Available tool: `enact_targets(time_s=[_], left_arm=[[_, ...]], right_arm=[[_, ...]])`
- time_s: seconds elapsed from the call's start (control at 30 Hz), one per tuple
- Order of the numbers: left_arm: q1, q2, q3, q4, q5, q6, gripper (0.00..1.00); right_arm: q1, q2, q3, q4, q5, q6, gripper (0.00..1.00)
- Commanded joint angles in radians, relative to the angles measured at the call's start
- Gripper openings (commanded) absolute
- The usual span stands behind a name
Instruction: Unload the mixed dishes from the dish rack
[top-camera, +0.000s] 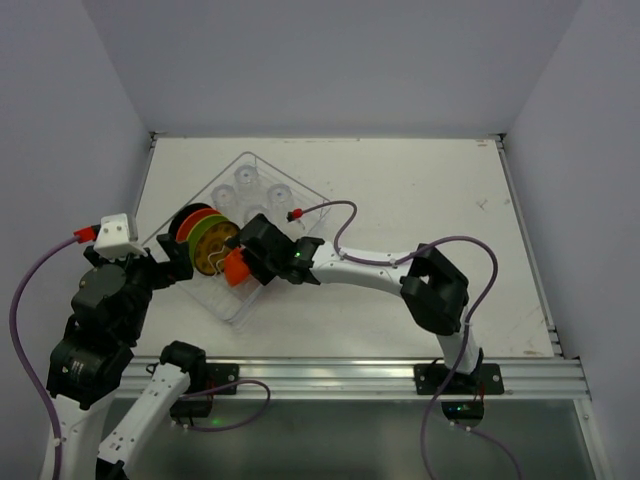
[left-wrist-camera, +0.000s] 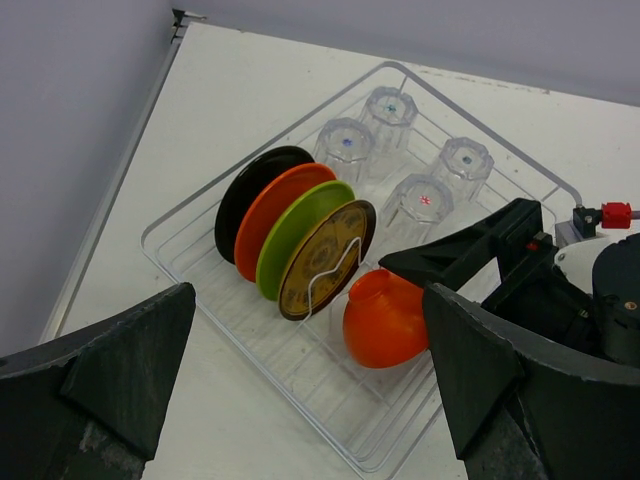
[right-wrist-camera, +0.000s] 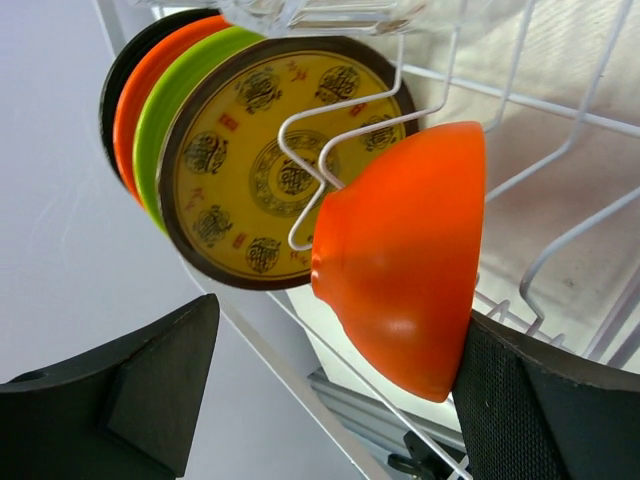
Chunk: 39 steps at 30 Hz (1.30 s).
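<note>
The white wire dish rack (top-camera: 275, 170) sits diagonally at the table's left. Upright in its prongs stand black (left-wrist-camera: 240, 195), orange-red (left-wrist-camera: 275, 215), green (left-wrist-camera: 300, 235) and yellow patterned (left-wrist-camera: 325, 260) plates. Several clear glasses (left-wrist-camera: 345, 148) stand upside down behind them. The orange-red bowl (left-wrist-camera: 385, 320) rests on its side beside the yellow plate (right-wrist-camera: 250, 170). My right gripper (right-wrist-camera: 338, 330) is open and straddles the bowl (right-wrist-camera: 410, 290). Its right finger (right-wrist-camera: 530, 400) is at the rim, its left finger (right-wrist-camera: 140, 390) well apart. My left gripper (left-wrist-camera: 310, 330) hangs open above the rack's near edge (left-wrist-camera: 250, 350), holding nothing.
The right arm (top-camera: 380, 270) reaches across the middle of the table to the rack. Its black gripper body (left-wrist-camera: 480, 250) crowds the rack's right side. Walls close in on the table at left, back and right. A metal rail (top-camera: 400, 375) runs along the near edge.
</note>
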Motion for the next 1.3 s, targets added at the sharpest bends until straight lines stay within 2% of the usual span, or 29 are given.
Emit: enact_targets(time_s=[0.0,0.17,0.27,0.57,0.77,0.97,1.1,1.27], left_arm=[[-0.003,-0.007,0.011,-0.007,0.02,0.032,1.0],[-0.005,-0.007,0.011,-0.007,0.02,0.032,1.0],[-0.005,-0.007,0.014,-0.011,0.02,0.03,1.0],[-0.005,-0.002,0.025,-0.022,0.02,0.03,1.0],[-0.005,-0.007,0.034,-0.028,0.017,0.032,1.0],[-0.005,-0.005,0.031,-0.027,0.018,0.032,1.0],[-0.005,-0.002,0.031,-0.025,0.021,0.032,1.0],[-0.003,-0.004,0.029,-0.025,0.029,0.027,1.0]], right_arm=[[-0.003,-0.058,-0.065,0.156,0.002,-0.079,0.9],[-0.005,-0.092,-0.171,0.346,-0.016,-0.125,0.86],[-0.006,-0.097,-0.2,0.391,-0.027,-0.142,0.82],[-0.014,-0.095,-0.251,0.472,-0.053,-0.144,0.7],[-0.014,-0.097,-0.283,0.527,-0.064,-0.168,0.68],[-0.02,-0.098,-0.326,0.616,-0.088,-0.184,0.61],[-0.02,-0.101,-0.341,0.647,-0.091,-0.194,0.51],[-0.023,-0.109,-0.361,0.675,-0.091,-0.207,0.51]])
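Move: Just below the right hand, the orange bowl lies tipped on its side in the rack, its middle about 1 cm ahead, 3 cm left and 4 cm lower. The patterned plate stands beyond it, roughly 5 cm ahead and 9 cm left of the hand; the nearest glass is some 12 cm ahead and 1 cm right, all at much the same height. From the waiting left hand the bowl is about 11 cm ahead, 8 cm right and 21 cm down. The right fingers, already straddling the orange bowl with one on its outside and the other at the mouth side, close from nearly wide open to about half, bringing the mouth-side finger over the lower rim. Meanwhile the hand rises about 1 cm early on, eases back some 1.5 cm with a slight drift left, and the wrist rolls its left side up and swings the fingers leftward and flatter, some 20 degrees in all. ##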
